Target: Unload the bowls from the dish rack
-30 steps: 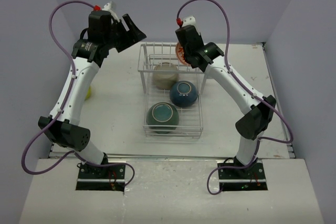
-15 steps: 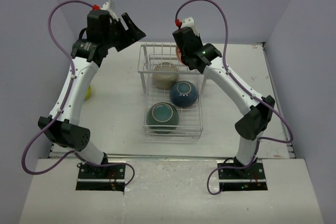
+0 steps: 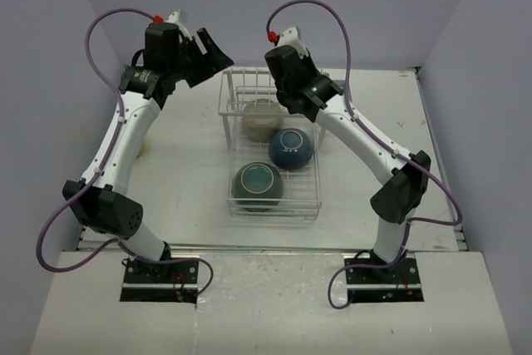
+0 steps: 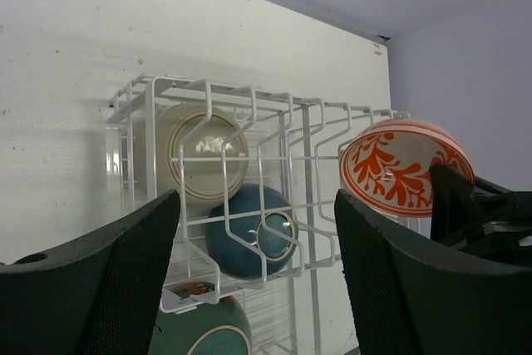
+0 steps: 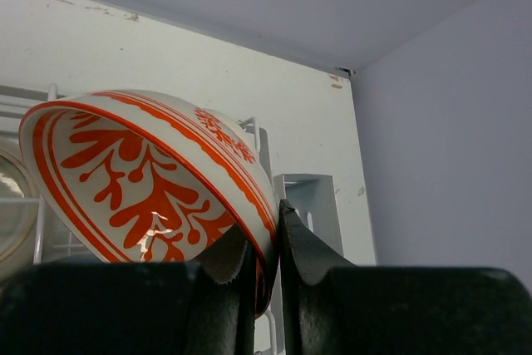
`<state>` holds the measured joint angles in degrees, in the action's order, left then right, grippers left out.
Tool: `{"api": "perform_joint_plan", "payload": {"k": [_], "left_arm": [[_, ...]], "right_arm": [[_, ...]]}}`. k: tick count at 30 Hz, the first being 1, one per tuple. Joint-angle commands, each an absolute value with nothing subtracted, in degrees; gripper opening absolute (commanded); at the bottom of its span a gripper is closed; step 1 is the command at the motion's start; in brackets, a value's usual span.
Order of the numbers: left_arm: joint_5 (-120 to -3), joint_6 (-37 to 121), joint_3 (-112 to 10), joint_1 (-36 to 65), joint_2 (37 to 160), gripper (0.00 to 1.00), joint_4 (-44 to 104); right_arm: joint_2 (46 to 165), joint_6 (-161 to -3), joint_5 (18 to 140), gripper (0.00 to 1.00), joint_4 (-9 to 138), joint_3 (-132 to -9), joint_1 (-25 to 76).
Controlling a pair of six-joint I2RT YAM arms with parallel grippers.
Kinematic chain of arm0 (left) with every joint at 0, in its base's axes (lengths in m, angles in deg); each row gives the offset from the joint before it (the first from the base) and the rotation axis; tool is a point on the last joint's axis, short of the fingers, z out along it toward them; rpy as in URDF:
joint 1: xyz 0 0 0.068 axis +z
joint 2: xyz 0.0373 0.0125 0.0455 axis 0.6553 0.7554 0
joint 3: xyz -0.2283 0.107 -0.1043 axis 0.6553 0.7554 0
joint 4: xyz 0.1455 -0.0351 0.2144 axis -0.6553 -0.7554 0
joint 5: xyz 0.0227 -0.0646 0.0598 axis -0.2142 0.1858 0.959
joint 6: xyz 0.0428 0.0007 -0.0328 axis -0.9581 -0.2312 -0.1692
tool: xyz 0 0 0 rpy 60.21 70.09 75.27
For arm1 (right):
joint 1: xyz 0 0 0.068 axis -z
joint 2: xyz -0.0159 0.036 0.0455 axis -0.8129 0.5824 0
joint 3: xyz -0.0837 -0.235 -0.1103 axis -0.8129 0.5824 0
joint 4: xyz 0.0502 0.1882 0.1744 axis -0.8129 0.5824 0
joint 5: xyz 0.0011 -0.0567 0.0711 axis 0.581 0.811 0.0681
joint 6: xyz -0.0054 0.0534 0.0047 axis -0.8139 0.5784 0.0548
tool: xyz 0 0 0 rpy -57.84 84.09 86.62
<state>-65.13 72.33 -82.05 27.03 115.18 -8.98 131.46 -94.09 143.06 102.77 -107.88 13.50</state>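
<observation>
The white wire dish rack (image 3: pixel 229 174) stands mid-table. On its base lie a dark teal bowl (image 3: pixel 258 185), a dark blue bowl (image 3: pixel 291 147) and a beige bowl (image 3: pixel 261 119). My right gripper (image 5: pixel 268 224) is shut on the rim of the white bowl with the orange-red pattern (image 5: pixel 141 174), holding it tilted in the air above the rack's far end. That bowl (image 4: pixel 405 168) also shows at the right of the left wrist view. My left gripper (image 4: pixel 256 199) is open and empty, high to the left of the rack and facing it. A yellow-green bowl (image 3: pixel 145 146) peeks out behind the left arm.
The rack's raised slotted shelf (image 4: pixel 249 122) stands between my left gripper and the bowls. A small grey caddy (image 5: pixel 309 199) hangs on the rack's right side. The walls close in at the back and on both sides.
My right gripper has moved up and to the left with the patterned bowl. My left gripper has shifted slightly down.
</observation>
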Motion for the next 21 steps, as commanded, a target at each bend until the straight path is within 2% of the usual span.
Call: {"api": "perform_joint_plan", "payload": {"k": [1,8,14,19,20,21], "left_arm": [[-66.3,73.1,-81.7,27.5,114.8,0.76,-6.0],[-66.8,73.0,-81.5,27.8,115.5,0.76,-5.5],[-66.9,73.2,-81.5,27.8,115.9,0.76,-5.0],[-66.9,73.2,-81.1,27.8,116.2,0.76,-4.7],[-66.7,73.2,-81.0,27.8,116.2,0.76,-4.7],[-66.8,73.2,-80.8,27.8,116.1,0.76,-4.6]], "right_arm": [[130.4,-97.2,149.4,0.00,93.8,-107.6,13.5],[127.8,-103.2,152.1,0.00,85.1,-105.4,11.9],[123.6,-114.1,154.5,0.00,70.2,-100.7,9.6],[121.2,-139.8,156.8,0.00,38.2,-95.1,8.8],[121.1,-145.3,156.5,0.00,26.0,-94.6,8.8],[121.5,-154.9,155.9,0.00,20.8,-94.8,8.9]]}}
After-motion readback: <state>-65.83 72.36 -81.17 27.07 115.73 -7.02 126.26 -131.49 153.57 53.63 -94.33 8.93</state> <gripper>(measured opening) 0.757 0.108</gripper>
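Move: The right hand already pinches the patterned bowl by its right rim; the bowl's middle is about 5 cm left, 2 cm ahead and 1 cm above. The rack's upper tier centres some 9 cm left, 2 cm back and 12 cm below this hand, and the cutlery holder 8 cm right, level fore-and-aft and 15 cm down. From the idle left hand, the bowl is roughly 18 cm right, 3 cm ahead, at much the same height. Upward, slowly at first and then quickly, the right hand carries the patterned bowl about 8 cm away from the dish rack, with next to no sideways or forward travel. The wrist tips the fingers up by some 20 degrees and rolls a little, left side sinking, while the shut fingers keep their pinch on the rim. ##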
